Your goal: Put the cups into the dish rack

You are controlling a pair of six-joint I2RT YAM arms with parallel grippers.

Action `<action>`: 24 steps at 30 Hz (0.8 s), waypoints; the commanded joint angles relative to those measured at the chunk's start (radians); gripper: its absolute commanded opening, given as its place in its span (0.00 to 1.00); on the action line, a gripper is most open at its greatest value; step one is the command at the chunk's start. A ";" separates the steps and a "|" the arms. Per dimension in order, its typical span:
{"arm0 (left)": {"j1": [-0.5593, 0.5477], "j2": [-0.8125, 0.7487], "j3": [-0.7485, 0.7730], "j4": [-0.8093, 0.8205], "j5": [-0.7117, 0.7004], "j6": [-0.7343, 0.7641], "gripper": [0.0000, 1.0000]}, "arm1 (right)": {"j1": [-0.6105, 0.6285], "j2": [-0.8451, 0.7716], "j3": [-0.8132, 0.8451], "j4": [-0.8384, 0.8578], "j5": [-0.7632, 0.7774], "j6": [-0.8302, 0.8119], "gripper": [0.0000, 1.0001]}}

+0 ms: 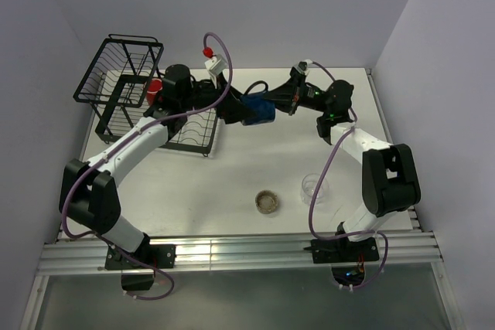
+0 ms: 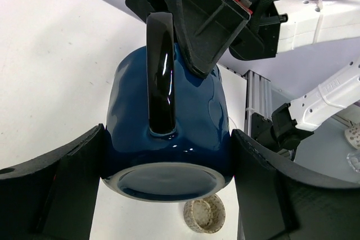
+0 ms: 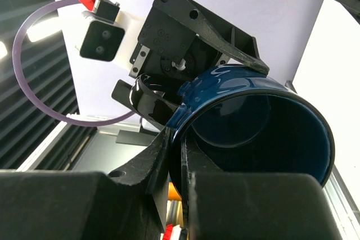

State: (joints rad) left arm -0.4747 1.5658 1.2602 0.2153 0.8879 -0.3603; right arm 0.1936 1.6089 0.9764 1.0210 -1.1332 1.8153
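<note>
The dark blue mug point(image 1: 259, 110) hangs in the air above the table's back middle, held between both arms. My right gripper point(image 1: 281, 103) is shut on its rim point(image 3: 185, 116), one finger inside the mug and one outside. My left gripper point(image 2: 167, 139) has its pads against both sides of the mug body point(image 2: 169, 111), with the handle facing the left wrist camera. The red mug point(image 1: 155, 89) sits in the black wire dish rack point(image 1: 116, 58) at the back left. A clear glass tumbler point(image 1: 315, 188) stands on the table at the front right.
A small speckled beige round cup point(image 1: 267, 202) sits on the table near the front middle, and it also shows below the mug point(image 2: 204, 214) in the left wrist view. The rack's flat gridded tray point(image 1: 193, 133) lies under the left arm. Walls close in on three sides.
</note>
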 commanded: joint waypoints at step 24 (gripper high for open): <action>0.024 -0.055 0.258 -0.398 -0.440 0.012 0.00 | -0.025 -0.152 0.232 -0.811 0.242 -0.661 0.37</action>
State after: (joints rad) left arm -0.4816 1.5490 1.4441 -0.1898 0.5541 -0.3458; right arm 0.1844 1.5272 1.1339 0.3668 -0.9245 1.2987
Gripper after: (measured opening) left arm 0.842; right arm 0.365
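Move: The left gripper already grips the blue mug's body. The dish rack's empty wire slots lie about 14 cm ahead of that hand, 21 cm to its left and some 23 below. From the same hand, the racked red mug is roughly 21 ahead, 32 left and 19 below; the upper basket 16 ahead, 39 left and 7 below. For the right gripper, still pinching the rim, the blue mug's middle is about 5 cm left, 1 back and 2 lower. Open the right fingers part-way to let go of the blue mug's rim, while carrying that hand about 5 cm forward and swinging its fingertips forward and somewhat down. Keep the left grip on the mug body and bring it forward, then forward-left towards the dish rack, about 4 cm in all, turning the wrist counter-clockwise by nearly 20 degrees at nearly constant height. ##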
